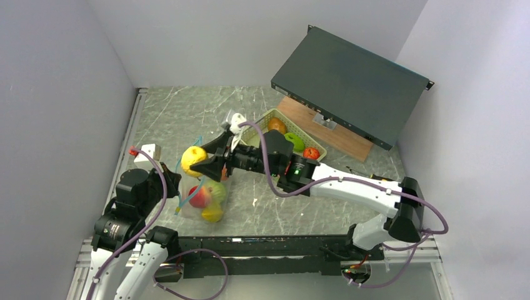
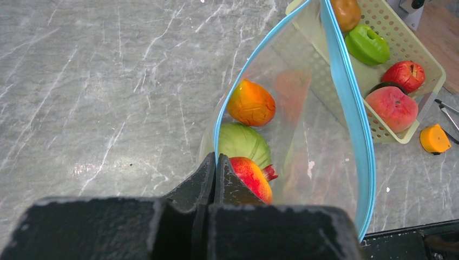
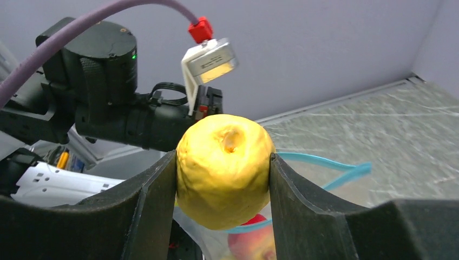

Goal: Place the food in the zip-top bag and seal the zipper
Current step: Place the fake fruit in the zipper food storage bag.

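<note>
The clear zip-top bag (image 1: pixel 201 203) stands open at the front left of the table, with red, green and yellow toy fruits in it. My left gripper (image 2: pixel 216 160) is shut on the bag's teal-blue zipper strip (image 2: pixel 346 92) at the mouth's near corner. Inside I see an orange fruit (image 2: pixel 250 103), a green one (image 2: pixel 242 142) and a red one (image 2: pixel 250 177). My right gripper (image 3: pixel 223 179) is shut on a yellow toy fruit (image 3: pixel 224 169) and holds it over the open mouth; it also shows in the top view (image 1: pixel 193 160). A small yellow slider tab shows at the strip's near end.
A pale green slatted basket (image 1: pixel 262 123) behind the bag holds brown (image 2: pixel 346 12), green (image 2: pixel 367 44), red (image 2: pixel 403 75) and peach (image 2: pixel 393 107) fruits. A flat orange piece (image 2: pixel 434 138) lies next to it. A tilted dark box (image 1: pixel 350 82) stands on a wooden board at the back right.
</note>
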Available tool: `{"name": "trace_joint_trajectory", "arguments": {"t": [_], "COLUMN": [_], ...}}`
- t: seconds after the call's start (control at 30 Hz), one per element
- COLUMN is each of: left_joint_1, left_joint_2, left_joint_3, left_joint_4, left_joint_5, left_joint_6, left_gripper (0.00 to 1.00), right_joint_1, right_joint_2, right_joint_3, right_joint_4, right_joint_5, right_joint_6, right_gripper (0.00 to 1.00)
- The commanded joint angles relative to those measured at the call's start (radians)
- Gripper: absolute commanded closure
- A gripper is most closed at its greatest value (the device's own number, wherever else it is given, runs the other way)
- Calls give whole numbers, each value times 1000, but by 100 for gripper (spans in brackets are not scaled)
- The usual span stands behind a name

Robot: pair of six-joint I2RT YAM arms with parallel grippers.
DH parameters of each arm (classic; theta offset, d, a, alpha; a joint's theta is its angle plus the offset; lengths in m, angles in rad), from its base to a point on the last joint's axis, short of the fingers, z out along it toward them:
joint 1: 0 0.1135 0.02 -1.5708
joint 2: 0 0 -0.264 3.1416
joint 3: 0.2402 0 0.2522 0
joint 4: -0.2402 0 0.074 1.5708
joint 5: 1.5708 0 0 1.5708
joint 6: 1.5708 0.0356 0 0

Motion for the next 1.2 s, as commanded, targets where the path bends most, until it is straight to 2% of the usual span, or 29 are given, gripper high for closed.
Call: {"name": "trace_joint_trajectory", "arguments": {"t": [0.0, 0.23, 0.47, 0.53, 0.57, 0.7, 0.8, 0.9, 1.07, 1.17], "left_joint_1": [-2, -5, -5, -5, -5, -5, -5, -5, -5, -5], "left_joint_2": [-17, -22, -21, -20, -18, -10, -6, -7, -9, -8], "left_joint_3": [-1, -2, -1, -1, -1, 1, 1, 1, 1, 1], "left_joint_4": [33, 32, 31, 32, 33, 32, 31, 31, 31, 31], "left_joint_5": [-11, -12, -12, -12, -9, -8, -8, -10, -13, -12], "left_joint_6": [-17, -17, -18, -18, -16, -14, -13, -14, -15, -16], "left_gripper": [100, 100, 100, 100, 100, 100, 100, 100, 100, 100], "right_joint_1": [31, 44, 62, 71, 75, 88, 97, 99, 109, 112], "right_joint_2": [54, 134, 169, 173, 175, 185, 197, 210, 233, 226], "right_joint_3": [61, 42, 56, 61, 65, 67, 80, 101, 151, 153], "right_joint_4": [135, 166, 52, 17, -1, -31, -56, -86, -151, -161], "right_joint_5": [-51, 20, 183, 223, 240, 309, 368, 401, 454, 472], "right_joint_6": [-81, -199, -352, -386, -402, -429, -424, -414, -419, -424], "right_gripper": [100, 100, 100, 97, 94, 56, 36, 26, 18, 17]}}
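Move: The right hand holds the yellow fruit above the zip-top bag; the middle of the bag's mouth is about 15 cm below, 3 cm ahead and 2 cm left. Some 30 cm below the hand inside the bag are the red fruit, 2 cm ahead and 1 cm left, and the cabbage, 4 cm ahead and 4 cm right. From the left hand, already pinching the rim, the mouth's middle lies level, 2 cm ahead and 3 cm right. The right hand sinks about 10 cm, forward 5, to the bag mouth, tips down and releases the yellow fruit. ##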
